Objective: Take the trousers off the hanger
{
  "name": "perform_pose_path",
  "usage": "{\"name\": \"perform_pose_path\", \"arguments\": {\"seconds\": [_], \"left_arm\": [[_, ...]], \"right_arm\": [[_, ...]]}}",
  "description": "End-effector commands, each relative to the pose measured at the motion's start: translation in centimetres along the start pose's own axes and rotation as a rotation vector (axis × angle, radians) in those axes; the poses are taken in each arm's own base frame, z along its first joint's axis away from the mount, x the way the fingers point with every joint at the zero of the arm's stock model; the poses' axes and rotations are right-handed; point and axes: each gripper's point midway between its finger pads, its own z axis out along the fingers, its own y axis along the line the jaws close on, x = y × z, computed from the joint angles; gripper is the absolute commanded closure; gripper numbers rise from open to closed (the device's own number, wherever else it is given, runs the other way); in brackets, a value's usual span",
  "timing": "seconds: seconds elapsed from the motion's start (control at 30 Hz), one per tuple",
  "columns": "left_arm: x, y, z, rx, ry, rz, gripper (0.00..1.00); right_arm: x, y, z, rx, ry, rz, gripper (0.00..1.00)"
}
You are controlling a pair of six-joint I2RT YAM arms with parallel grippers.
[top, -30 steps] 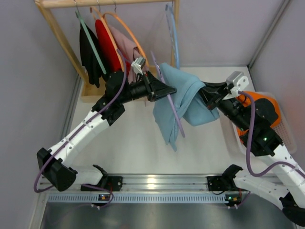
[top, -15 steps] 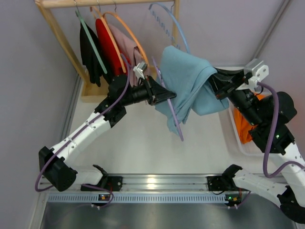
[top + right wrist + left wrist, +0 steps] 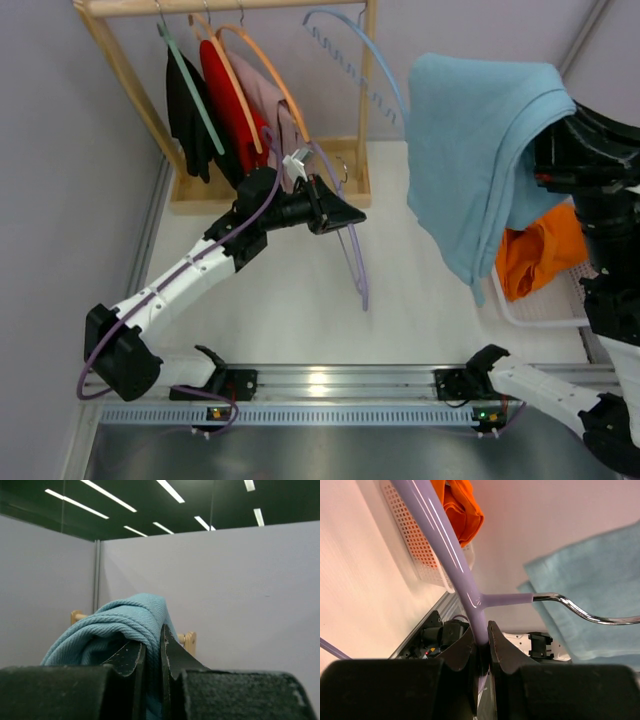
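Note:
The light blue trousers [image 3: 480,150] hang in the air at the right, free of the hanger. My right gripper [image 3: 161,636] is shut on a fold of them [image 3: 125,625] and held high; in the top view the cloth hides its fingertips. The lavender hanger [image 3: 352,255] is bare and held over the middle of the table. My left gripper [image 3: 345,212] is shut on one of its arms, just beside the neck. The trousers also show in the left wrist view [image 3: 600,580], beyond the hook.
A wooden rack [image 3: 130,80] at the back left holds black, red and pink garments on hangers. An empty pale blue hanger [image 3: 360,50] hangs at its right end. A white basket [image 3: 530,310] with orange cloth [image 3: 540,255] stands at the right.
My right gripper has lifted the trousers up and to the right, off the hanger. The hanger is now bare in my left gripper, which has hardly moved.

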Motion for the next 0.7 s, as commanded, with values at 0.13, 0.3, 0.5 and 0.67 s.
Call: {"name": "perform_pose_path", "arguments": {"seconds": [0.13,0.3,0.5,0.67], "left_arm": [[-0.3,-2.7,-1.2,0.08,-0.027,0.097,1.0],[-0.3,-3.3,-1.5,0.097,-0.026,0.137,1.0],[0.1,-3.5,-1.6,0.103,-0.014,0.143,1.0],[0.4,-3.9,-1.8,0.115,-0.008,0.156,1.0]], "right_arm": [[-11.5,-3.0,-2.1,0.142,-0.305,-0.081,1.0],[-11.7,-5.8,-5.6,0.329,-0.248,-0.169,1.0],[-11.5,-9.1,-12.0,0.631,-0.133,-0.346,1.0],[-10.6,-11.2,-18.1,0.889,0.009,-0.521,1.0]]}}
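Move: The right hand, holding the blue trousers high up, has the white basket some 28 cm to its right, 21 cm ahead and about 60 cm below. The orange cloth in the basket is about 25 cm right and 24 cm ahead of the hand, 57 cm down; the purple hanger is roughly 30 cm to its left, 8 cm ahead and 33 cm below. From the left hand the basket is about 57 cm right, 11 cm ahead, 30 cm lower. Sweeping to its right and picking up speed, the right hand carries the blue trousers some 17 cm towards the basket's side, drawing back about 8 cm as well; it first rises a little, then starts to sink, while the wrist swings clockwise about 45 degrees. Its fingers stay shut on the cloth. The left hand stays put, still pinching the purple hanger. ##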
